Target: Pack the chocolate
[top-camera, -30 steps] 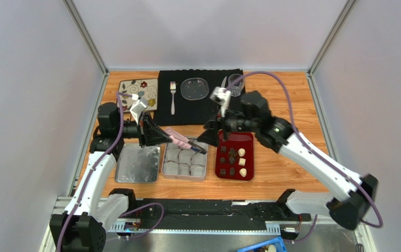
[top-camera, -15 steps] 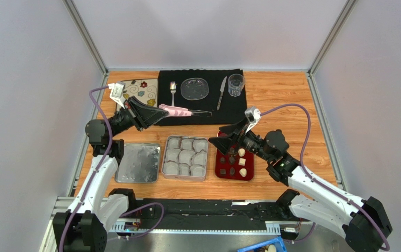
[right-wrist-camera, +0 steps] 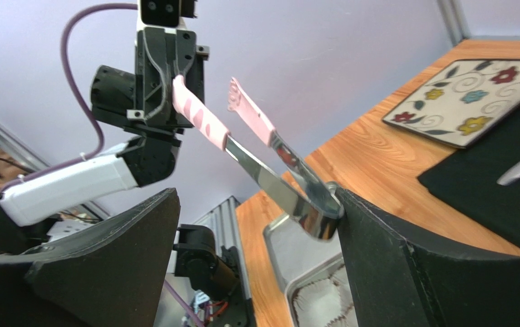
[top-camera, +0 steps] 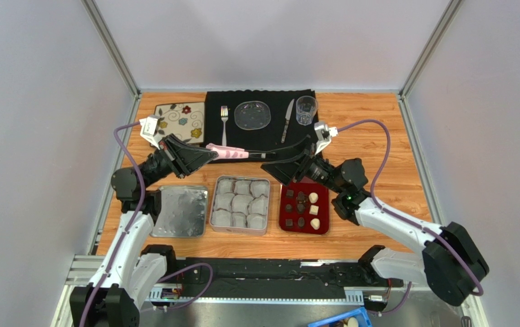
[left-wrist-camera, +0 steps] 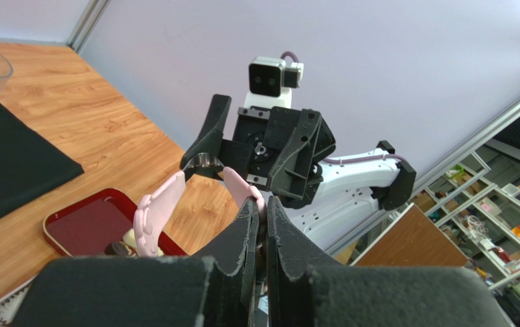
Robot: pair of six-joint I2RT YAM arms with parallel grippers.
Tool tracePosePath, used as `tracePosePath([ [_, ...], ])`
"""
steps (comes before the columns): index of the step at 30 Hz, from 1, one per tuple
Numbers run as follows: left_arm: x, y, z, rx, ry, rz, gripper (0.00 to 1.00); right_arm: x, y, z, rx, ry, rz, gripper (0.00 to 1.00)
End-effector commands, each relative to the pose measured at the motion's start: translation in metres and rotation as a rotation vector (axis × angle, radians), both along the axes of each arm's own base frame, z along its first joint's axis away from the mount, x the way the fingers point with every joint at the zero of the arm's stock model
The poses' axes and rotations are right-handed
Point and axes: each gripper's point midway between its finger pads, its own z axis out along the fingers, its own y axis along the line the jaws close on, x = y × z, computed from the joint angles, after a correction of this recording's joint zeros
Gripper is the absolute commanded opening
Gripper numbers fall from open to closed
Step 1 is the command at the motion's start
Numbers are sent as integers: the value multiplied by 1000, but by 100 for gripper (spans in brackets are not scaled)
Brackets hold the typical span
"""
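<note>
The chocolate point(top-camera: 301, 199), dark and cream-white bite-size pieces, lies in a red tray point(top-camera: 324, 187) right of centre; a few pieces point(left-wrist-camera: 124, 240) show in the left wrist view. Pink-tipped metal tongs point(top-camera: 232, 150) hang level in the air behind the tin point(top-camera: 210, 211). My left gripper point(top-camera: 207, 152) point(left-wrist-camera: 261, 204) is shut on one pink arm of the tongs point(left-wrist-camera: 243, 189). My right gripper point(top-camera: 278, 163) point(right-wrist-camera: 259, 197) is open around the tongs' metal bend point(right-wrist-camera: 317, 214), which rests against one finger point(right-wrist-camera: 406, 266).
The tin holds several crinkled white paper cups point(top-camera: 241, 203). Its flat lid point(top-camera: 179, 211) lies to its left. At the back a black mat point(top-camera: 263, 139) carries a fork point(top-camera: 224, 126), a glass plate point(top-camera: 252, 114), a knife point(top-camera: 287, 121) and a glass point(top-camera: 305, 109), beside a floral tile point(top-camera: 179, 121).
My left gripper has carried the tongs up from over the tin and levelled them. My right gripper opened wider and came up round the tongs' metal end.
</note>
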Motion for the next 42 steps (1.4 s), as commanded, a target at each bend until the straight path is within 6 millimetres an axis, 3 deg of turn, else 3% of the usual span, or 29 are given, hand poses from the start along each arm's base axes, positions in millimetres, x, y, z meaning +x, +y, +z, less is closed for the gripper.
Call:
tracePosePath([
  [1, -8, 2, 12, -28, -57, 10, 0, -6, 9, 43, 131, -48, 97, 87],
  [9, -11, 2, 10, -28, -62, 7, 0, 0, 20, 43, 218, -17, 170, 86],
  [18, -13, 2, 2, -26, -50, 9, 0, 2, 28, 46, 218, -20, 208, 75],
  [29, -12, 3, -2, -23, -54, 17, 0, -5, 47, 28, 118, 32, 279, 62],
  [38, -13, 2, -2, -17, -63, 13, 0, -5, 50, 20, 76, 55, 286, 59],
  [42, -13, 2, -4, -16, -60, 12, 0, -4, 50, 19, 78, 60, 280, 53],
])
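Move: The pink-tipped tongs, held out by the left hand, have their middle about 7 cm to the right hand's left, 2 cm ahead and slightly above it, with their joined metal end already beside its forward finger. The clear box of cups lies roughly 9 cm left and 5 cm ahead, nearly 30 cm below; the red tray is about 13 cm right, 5 cm ahead, 30 cm below. From the left hand the tongs' middle is some 9 cm right, level ahead. The right hand slides about 5 cm to its left along the metal end of the tongs towards the left hand, turning some 15 degrees counter-clockwise so that its open fingers come to straddle both metal legs, while they close from wide open to a little over half. The left hand keeps its pinch on one pink leg and holds the tongs out for it, easing only about a centimetre back and down. ##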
